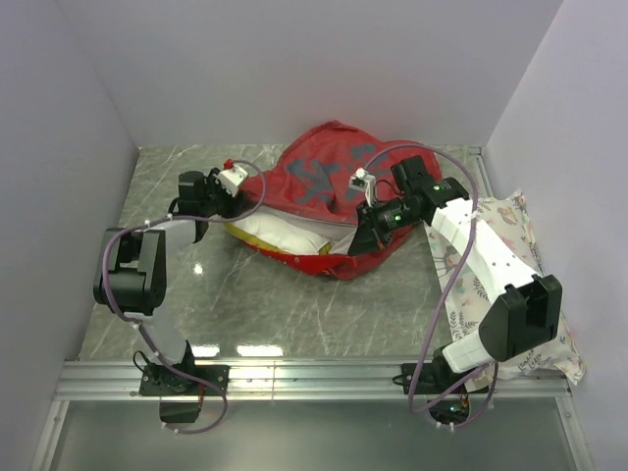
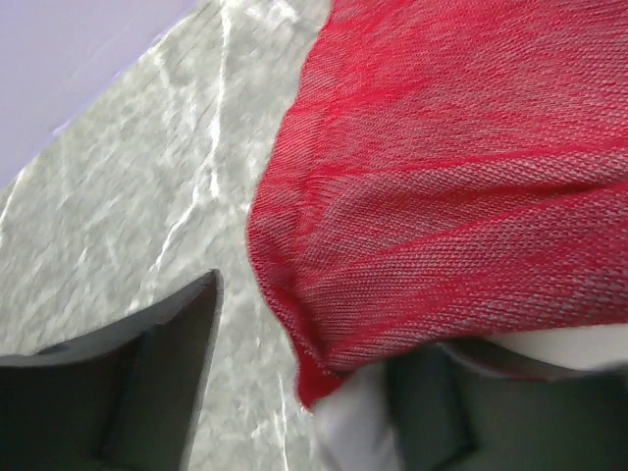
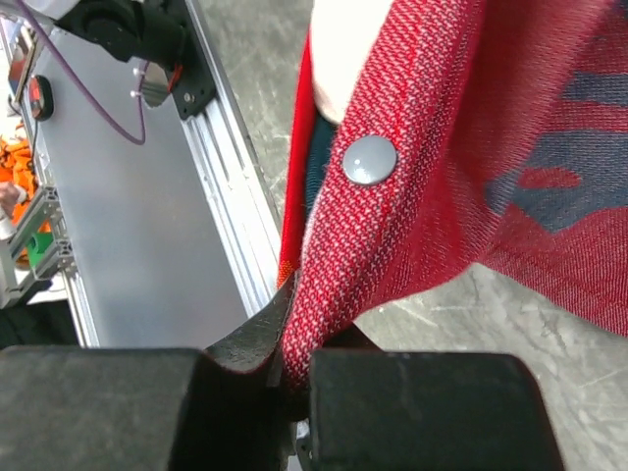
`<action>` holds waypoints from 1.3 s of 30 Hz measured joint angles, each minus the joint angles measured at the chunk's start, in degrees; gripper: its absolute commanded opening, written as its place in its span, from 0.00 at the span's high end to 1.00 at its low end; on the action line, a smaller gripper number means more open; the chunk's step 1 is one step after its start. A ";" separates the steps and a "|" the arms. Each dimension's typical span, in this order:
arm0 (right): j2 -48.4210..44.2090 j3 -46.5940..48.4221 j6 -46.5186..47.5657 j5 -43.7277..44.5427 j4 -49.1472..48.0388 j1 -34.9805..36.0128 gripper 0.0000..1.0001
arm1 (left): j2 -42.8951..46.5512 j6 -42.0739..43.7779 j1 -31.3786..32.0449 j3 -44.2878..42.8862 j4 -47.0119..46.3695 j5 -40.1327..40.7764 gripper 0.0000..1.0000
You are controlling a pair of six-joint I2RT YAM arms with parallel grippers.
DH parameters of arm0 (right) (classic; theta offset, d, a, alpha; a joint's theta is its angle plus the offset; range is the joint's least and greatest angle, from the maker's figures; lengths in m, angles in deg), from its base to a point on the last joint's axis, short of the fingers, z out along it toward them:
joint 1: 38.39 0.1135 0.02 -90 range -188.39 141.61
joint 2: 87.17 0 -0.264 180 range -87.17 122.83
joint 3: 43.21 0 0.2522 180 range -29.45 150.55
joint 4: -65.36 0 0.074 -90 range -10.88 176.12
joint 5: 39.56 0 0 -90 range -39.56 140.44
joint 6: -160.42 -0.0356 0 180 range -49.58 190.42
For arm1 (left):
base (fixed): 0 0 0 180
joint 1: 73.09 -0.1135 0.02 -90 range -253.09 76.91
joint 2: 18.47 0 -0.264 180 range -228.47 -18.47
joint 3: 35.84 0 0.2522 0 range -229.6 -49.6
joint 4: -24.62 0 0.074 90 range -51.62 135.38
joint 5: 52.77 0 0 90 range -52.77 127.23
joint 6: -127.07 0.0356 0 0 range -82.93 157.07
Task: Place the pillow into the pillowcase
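Note:
The red pillowcase (image 1: 324, 177) lies bunched in the middle of the marble table, its duller side with grey marks facing up. The white pillow (image 1: 280, 234) shows through its near-left opening, with the yellow strip along the lower edge. My left gripper (image 1: 235, 201) is at the case's left edge. In the left wrist view its fingers (image 2: 167, 383) stand wide apart, with the hem of the pillowcase (image 2: 432, 196) and a bit of white pillow (image 2: 358, 432) between them. My right gripper (image 1: 365, 231) is shut on the pillowcase (image 3: 392, 235) hem just below a grey snap button (image 3: 369, 159).
A floral animal-print pillow (image 1: 510, 245) lies along the right wall, under the right arm. An aluminium rail (image 1: 314, 378) runs across the near table edge. Pale walls close in on the left, the back and the right. Bare marble (image 1: 294, 304) lies in front of the case.

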 measured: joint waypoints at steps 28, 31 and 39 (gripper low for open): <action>-10.86 38.03 -6.23 28.98 -19.89 -10.05 1.00 | 27.78 -38.60 -7.63 -58.21 37.97 -12.28 0.99; -14.05 34.16 -5.97 30.40 -20.11 -7.23 1.00 | 26.32 -35.23 -1.09 -63.80 43.45 -5.81 0.99; -14.10 22.77 -2.86 31.69 -10.86 4.17 1.00 | 8.13 -32.74 12.37 -72.41 67.32 -1.53 0.99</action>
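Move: The pillowcase's left mouth corner is about 1 cm ahead of the open left fingers and 2 cm to their right, at finger height. From that hand the bared end of the pillow lies some 11 cm to the right and 6 cm back, the pillowcase body some 27 cm right and 5 cm ahead, slightly lower. The right hand still holds the mouth's right edge; from it the left corner is roughly 20 cm ahead, 28 cm left and 12 cm below. The left hand edges a couple of centimetres right, shuts on the pillowcase's mouth corner, then whips it up about 50 cm while drawing back and rolling some 30 degrees left side down, before sinking about 15 cm with a swing forward and to the right. The right hand keeps its pinch on the mouth's other edge and hoists in step, up with some forward and right travel and a strong roll, then sinks about 12 cm, easing back and left. ##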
